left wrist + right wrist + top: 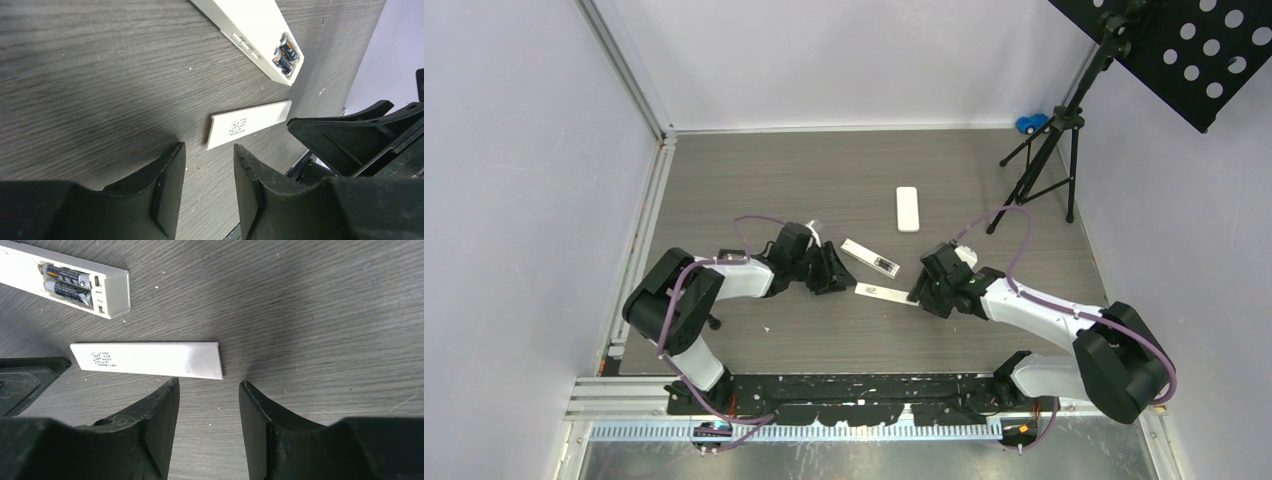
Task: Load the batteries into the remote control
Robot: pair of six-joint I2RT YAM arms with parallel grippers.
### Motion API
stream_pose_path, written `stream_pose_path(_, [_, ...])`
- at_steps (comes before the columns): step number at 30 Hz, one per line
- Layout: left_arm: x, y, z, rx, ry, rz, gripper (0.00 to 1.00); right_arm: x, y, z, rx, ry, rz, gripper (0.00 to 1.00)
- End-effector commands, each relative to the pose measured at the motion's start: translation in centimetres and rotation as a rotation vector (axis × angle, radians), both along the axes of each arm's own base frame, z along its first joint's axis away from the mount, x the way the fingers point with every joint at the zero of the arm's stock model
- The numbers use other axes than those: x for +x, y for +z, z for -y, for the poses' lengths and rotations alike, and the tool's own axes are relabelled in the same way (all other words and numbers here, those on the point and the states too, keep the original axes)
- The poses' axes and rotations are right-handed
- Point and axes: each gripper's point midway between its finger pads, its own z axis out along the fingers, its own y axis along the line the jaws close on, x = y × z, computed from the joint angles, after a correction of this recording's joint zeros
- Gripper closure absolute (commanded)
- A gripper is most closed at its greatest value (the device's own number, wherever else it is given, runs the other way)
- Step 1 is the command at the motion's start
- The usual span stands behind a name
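The white remote control (870,258) lies face down on the table, its compartment open. Two batteries (67,282) sit side by side in it, also seen as the batteries (286,52) at the end of the remote control (250,25). The loose white battery cover (880,292) lies flat between the two grippers. My left gripper (207,147) is open and empty, low over the table just short of the cover (248,124). My right gripper (207,382) is open and empty, its tips right beside the cover's (147,360) other end.
A second white remote (907,208) lies further back. A black tripod stand (1044,170) with a perforated panel (1184,50) stands at the back right, with a blue toy (1030,123) behind it. Each gripper appears in the other's wrist view, close by.
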Motion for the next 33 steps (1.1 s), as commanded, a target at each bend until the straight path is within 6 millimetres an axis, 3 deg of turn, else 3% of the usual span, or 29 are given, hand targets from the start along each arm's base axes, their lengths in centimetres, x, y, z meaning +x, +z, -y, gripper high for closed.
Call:
stream_pose_path(1, [0.2, -1.5, -0.1, 0.041, 0.009, -0.026, 0.57, 1.3, -0.3, -0.3, -0.002, -0.013, 0.039, 0.47])
stream_pose_path(6, [0.3, -1.6, 0.3, 0.030, -0.014, -0.021, 0.57, 1.5, -0.8, 0.2, -0.051, 0.012, 0.046, 0.46])
stream_pose_path(16, [-0.7, -1.5, 1.9, -0.009, -0.075, -0.056, 0.60, 1.4, -1.9, -1.0, -0.004, 0.073, 0.038, 0.45])
stream_pose_path(23, [-1.3, 0.4, 3.4, -0.095, -0.108, -0.073, 0.72, 1.7, -0.6, -1.9, 0.047, 0.090, 0.068, 0.46])
stream_pose_path(33, [-1.1, 3.7, 4.7, -0.215, -0.103, -0.078, 0.81, 2.1, 0.5, -2.5, 0.081, 0.089, 0.081, 0.47])
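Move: The white battery cover lies just above table height, its middle about 8 cm to the left hand's right and 1 cm back. From the right hand it is about 6 cm left and 2 cm ahead; both hands are a centimetre or two above it. The remote with the batteries lies some 7 cm farther out than the cover and 3 cm left of it; a white slab lies about 17 cm beyond the cover and 4 cm right of it. Left eases 2 cm right, closing at cover's left end; open right goes 2 cm forward-left to the other. ##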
